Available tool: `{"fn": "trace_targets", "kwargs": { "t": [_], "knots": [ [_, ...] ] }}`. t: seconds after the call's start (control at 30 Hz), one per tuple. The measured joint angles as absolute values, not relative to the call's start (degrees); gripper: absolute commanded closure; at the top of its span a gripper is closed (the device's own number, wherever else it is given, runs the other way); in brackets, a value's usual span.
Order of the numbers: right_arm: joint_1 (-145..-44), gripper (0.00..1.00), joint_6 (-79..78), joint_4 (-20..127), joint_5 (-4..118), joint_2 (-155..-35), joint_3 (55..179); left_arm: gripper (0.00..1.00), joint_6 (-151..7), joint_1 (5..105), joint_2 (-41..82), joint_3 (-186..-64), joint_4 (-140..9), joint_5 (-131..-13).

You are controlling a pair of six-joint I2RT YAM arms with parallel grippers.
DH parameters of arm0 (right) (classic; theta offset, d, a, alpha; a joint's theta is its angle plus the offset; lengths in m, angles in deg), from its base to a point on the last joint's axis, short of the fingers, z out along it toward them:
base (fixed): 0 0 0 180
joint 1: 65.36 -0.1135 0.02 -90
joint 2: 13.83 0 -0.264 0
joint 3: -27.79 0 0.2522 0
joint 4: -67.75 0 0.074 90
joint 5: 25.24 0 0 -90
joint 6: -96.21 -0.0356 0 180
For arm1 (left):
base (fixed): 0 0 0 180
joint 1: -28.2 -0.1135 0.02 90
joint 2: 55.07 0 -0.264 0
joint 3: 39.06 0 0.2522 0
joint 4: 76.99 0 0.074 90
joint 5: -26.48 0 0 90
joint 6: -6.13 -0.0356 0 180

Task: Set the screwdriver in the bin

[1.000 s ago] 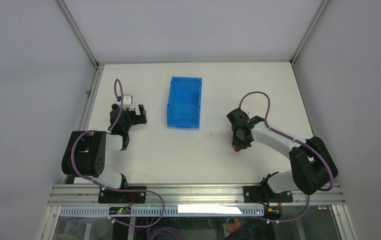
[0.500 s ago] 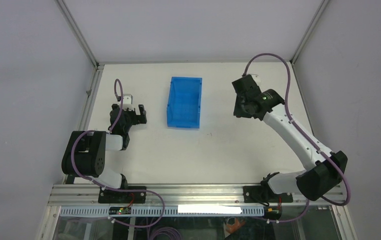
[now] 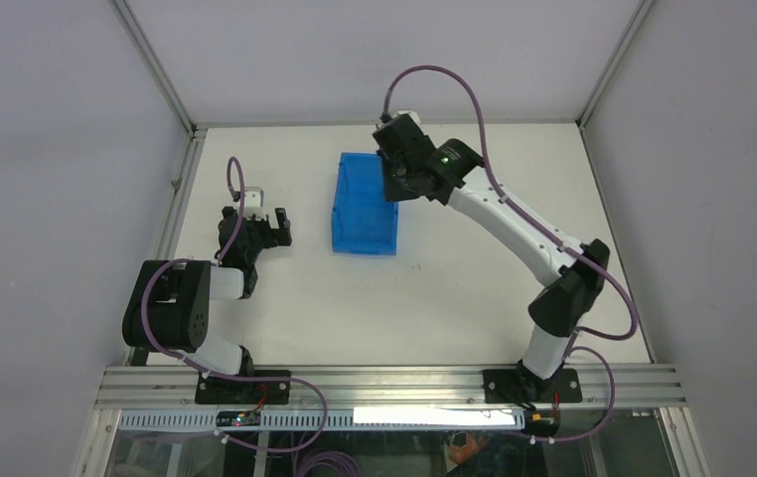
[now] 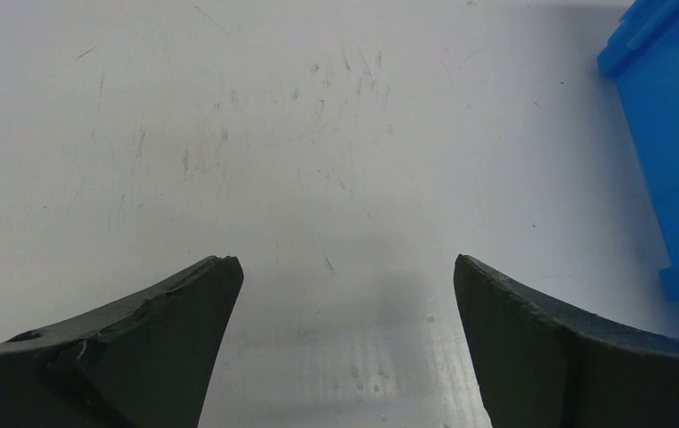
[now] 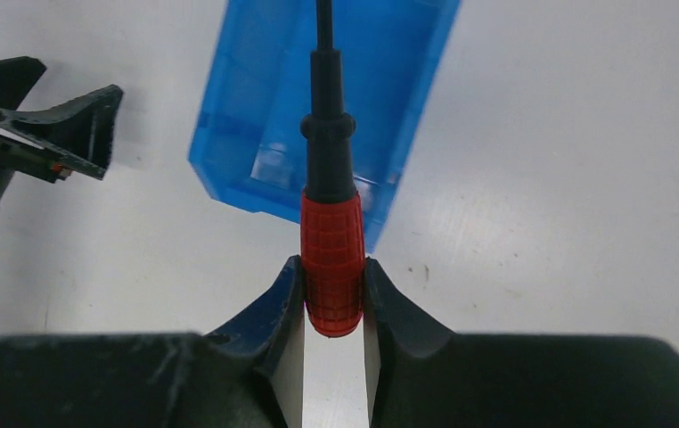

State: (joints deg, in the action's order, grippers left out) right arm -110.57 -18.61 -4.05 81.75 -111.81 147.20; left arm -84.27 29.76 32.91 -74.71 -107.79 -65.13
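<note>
The screwdriver (image 5: 331,259) has a red ribbed handle and a black shaft, and it points away from the wrist over the blue bin (image 5: 256,116). My right gripper (image 5: 333,267) is shut on the handle's end, with both fingers pressed against it. From above, the right gripper (image 3: 395,185) hangs over the far right corner of the bin (image 3: 363,214); the screwdriver is hidden there. My left gripper (image 3: 275,223) rests low, left of the bin, open with nothing between its fingers (image 4: 175,312).
The bin's side wall (image 4: 674,134) shows at the right edge of the left wrist view. The left arm's gripper (image 5: 46,125) appears beside the bin in the right wrist view. White walls enclose the table.
The right arm has lifted from the table right of the bin and swung far and left, carrying the screwdriver to above the bin's far right corner. The left arm has not moved.
</note>
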Motion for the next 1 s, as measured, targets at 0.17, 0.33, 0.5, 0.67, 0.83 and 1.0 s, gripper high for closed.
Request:
{"fn": "trace_targets", "kwargs": {
  "t": [0.17,0.33,0.5,0.67,0.83,1.0],
  "knots": [
    [-113.79,1.0,-15.97,-2.08,80.63,-121.58,155.98,0.01,-84.27,29.76,32.91,-74.71,-107.79,-65.13],
    [-114.05,1.0,-14.41,-0.48,80.52,-129.08,157.78,0.01,-84.27,29.76,32.91,-74.71,-107.79,-65.13],
    [-113.98,0.95,-14.3,2.88,80.59,-131.65,152.33,0.01,-84.27,29.76,32.91,-74.71,-107.79,-65.13],
    [-113.98,0.93,-14.7,5.66,80.72,-132.35,147.41,0.01,-84.27,29.76,32.91,-74.71,-107.79,-65.13],
    [-113.98,0.8,-15.9,7.84,81.57,-135.72,147.0,0.01,-84.27,29.76,32.91,-74.71,-107.79,-65.13],
    [-113.85,0.7,-17.21,8.26,82.65,-138.89,147.0,0.01,-84.27,29.76,32.91,-74.71,-107.79,-65.13]
  ]
}}
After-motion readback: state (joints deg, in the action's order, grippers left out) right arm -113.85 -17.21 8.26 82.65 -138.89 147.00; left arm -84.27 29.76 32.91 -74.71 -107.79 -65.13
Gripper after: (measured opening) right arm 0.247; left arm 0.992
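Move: The screwdriver is already in the right fingers, gripped by its red handle; its middle is about 4 cm ahead, 1 cm left and 2 cm above the right hand. The bin's middle lies some 10 cm ahead, 7 cm left and 20 cm below that hand, which hangs near the bin's near right corner. From the left hand, idle and open, the bin's middle is about 27 cm right, 4 cm ahead and roughly level. The screwdriver, still pinched by its handle, is carried by the right hand about 7 cm left and 3 cm forward until it is over the near half of the bin, then lowered nearly straight down between the walls, some 19 cm in all. The wrist tips slightly further down and rolls gently, its left side dropping; the fingers keep their hold. ##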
